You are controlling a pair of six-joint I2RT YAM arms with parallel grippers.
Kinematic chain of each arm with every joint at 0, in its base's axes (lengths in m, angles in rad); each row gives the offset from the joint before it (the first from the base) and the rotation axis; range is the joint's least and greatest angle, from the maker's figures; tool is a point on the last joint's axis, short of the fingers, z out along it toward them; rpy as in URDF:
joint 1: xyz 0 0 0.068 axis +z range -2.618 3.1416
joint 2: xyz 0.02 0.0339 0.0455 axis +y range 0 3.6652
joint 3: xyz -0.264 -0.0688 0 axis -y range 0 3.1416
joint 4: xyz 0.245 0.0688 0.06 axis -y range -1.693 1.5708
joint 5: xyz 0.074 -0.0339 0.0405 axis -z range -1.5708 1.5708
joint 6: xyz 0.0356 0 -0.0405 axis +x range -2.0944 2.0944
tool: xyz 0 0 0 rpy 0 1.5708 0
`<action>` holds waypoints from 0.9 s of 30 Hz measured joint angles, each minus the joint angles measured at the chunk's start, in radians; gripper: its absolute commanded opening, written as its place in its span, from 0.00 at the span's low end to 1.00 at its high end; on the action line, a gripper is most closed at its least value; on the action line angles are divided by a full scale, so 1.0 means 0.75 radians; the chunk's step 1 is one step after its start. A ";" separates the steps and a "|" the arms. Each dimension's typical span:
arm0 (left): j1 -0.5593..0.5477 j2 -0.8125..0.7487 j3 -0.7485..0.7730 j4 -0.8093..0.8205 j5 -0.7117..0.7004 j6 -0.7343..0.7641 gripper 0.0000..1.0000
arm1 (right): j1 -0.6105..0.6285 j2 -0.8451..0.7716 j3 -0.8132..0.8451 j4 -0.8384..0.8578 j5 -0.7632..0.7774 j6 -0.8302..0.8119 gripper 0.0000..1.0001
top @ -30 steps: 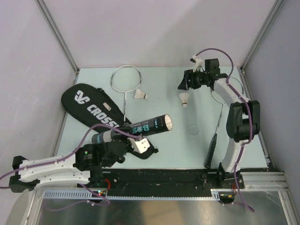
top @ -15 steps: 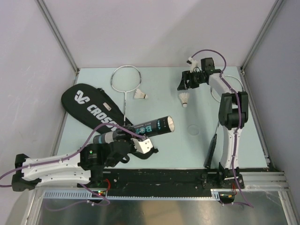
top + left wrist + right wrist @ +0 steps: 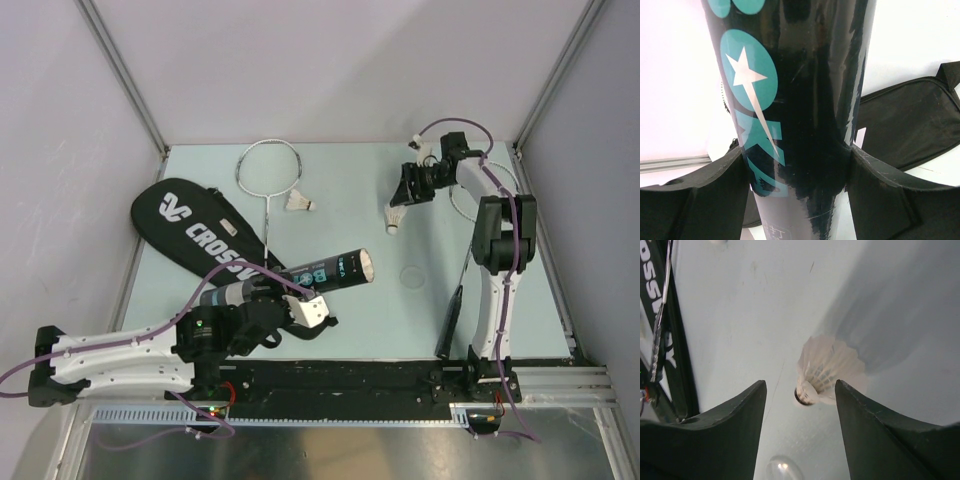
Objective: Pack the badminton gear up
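My left gripper (image 3: 300, 306) (image 3: 797, 150) is shut on the long black tube (image 3: 305, 274) (image 3: 795, 95) with teal print. The tube's open end points right. My right gripper (image 3: 406, 192) (image 3: 800, 385) hangs open over a white shuttlecock (image 3: 396, 217) (image 3: 827, 370) that lies on the table just past its fingertips, closer to the right finger. Another shuttlecock (image 3: 299, 204) lies next to a silver racket (image 3: 268, 165) at the back. That racket's handle rests on the black bag (image 3: 190, 232) (image 3: 910, 120). A second racket (image 3: 452, 315) lies partly hidden under the right arm.
A small clear round cap (image 3: 412, 275) (image 3: 780, 467) lies on the pale table (image 3: 350, 330) between the tube's mouth and the right arm. Grey walls enclose the table on the left, back and right.
My right gripper has come down closer over the shuttlecock and its jaws have narrowed a little. The left gripper has shifted slightly right with the tube.
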 measured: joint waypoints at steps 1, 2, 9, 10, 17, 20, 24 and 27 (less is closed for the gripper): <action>0.000 0.000 0.000 0.000 0.001 -0.001 0.60 | -0.005 -0.022 -0.043 -0.005 -0.010 0.001 0.57; 0.000 0.000 0.000 0.000 0.001 0.000 0.59 | -0.007 -0.045 -0.082 -0.008 -0.017 0.001 0.55; 0.000 0.000 0.000 0.000 0.001 -0.009 0.60 | -0.007 -0.186 -0.293 0.008 -0.047 0.011 0.46; 0.000 0.000 0.000 0.001 0.001 -0.010 0.60 | -0.007 -0.203 -0.316 0.013 -0.047 0.014 0.46; 0.000 0.000 0.000 0.000 0.001 -0.010 0.60 | -0.008 -0.270 -0.447 0.074 -0.053 0.049 0.42; 0.000 0.000 0.000 0.000 0.001 -0.010 0.60 | -0.008 -0.271 -0.490 0.097 -0.055 0.075 0.37; 0.000 0.000 0.000 0.000 0.001 -0.010 0.60 | -0.008 -0.271 -0.534 0.119 -0.048 0.103 0.17; 0.000 0.000 0.000 0.000 0.001 -0.010 0.60 | -0.010 -0.284 -0.567 0.148 -0.042 0.131 0.03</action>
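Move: The shuttlecock I'm after lies just short of my right hand: about 3 cm back, 3 cm to the left and 4 cm below the fingertips. A clear disc lies some 20 cm back, straight behind that hand; the right racket's head is about 22 cm to its right and 5 cm farther out, and another shuttlecock is 28 cm left and 2 cm ahead. From my left hand the target is roughly 28 cm ahead and 22 cm right, well below. I draw my right hand back about 8 cm, quick at first, dragging the shuttlecock by its feather skirt. Near the end I dip some 2 cm, tipping the hand about 10 degrees, and close the fingers nearly shut to pinch the skirt. My left hand keeps the tube still. ##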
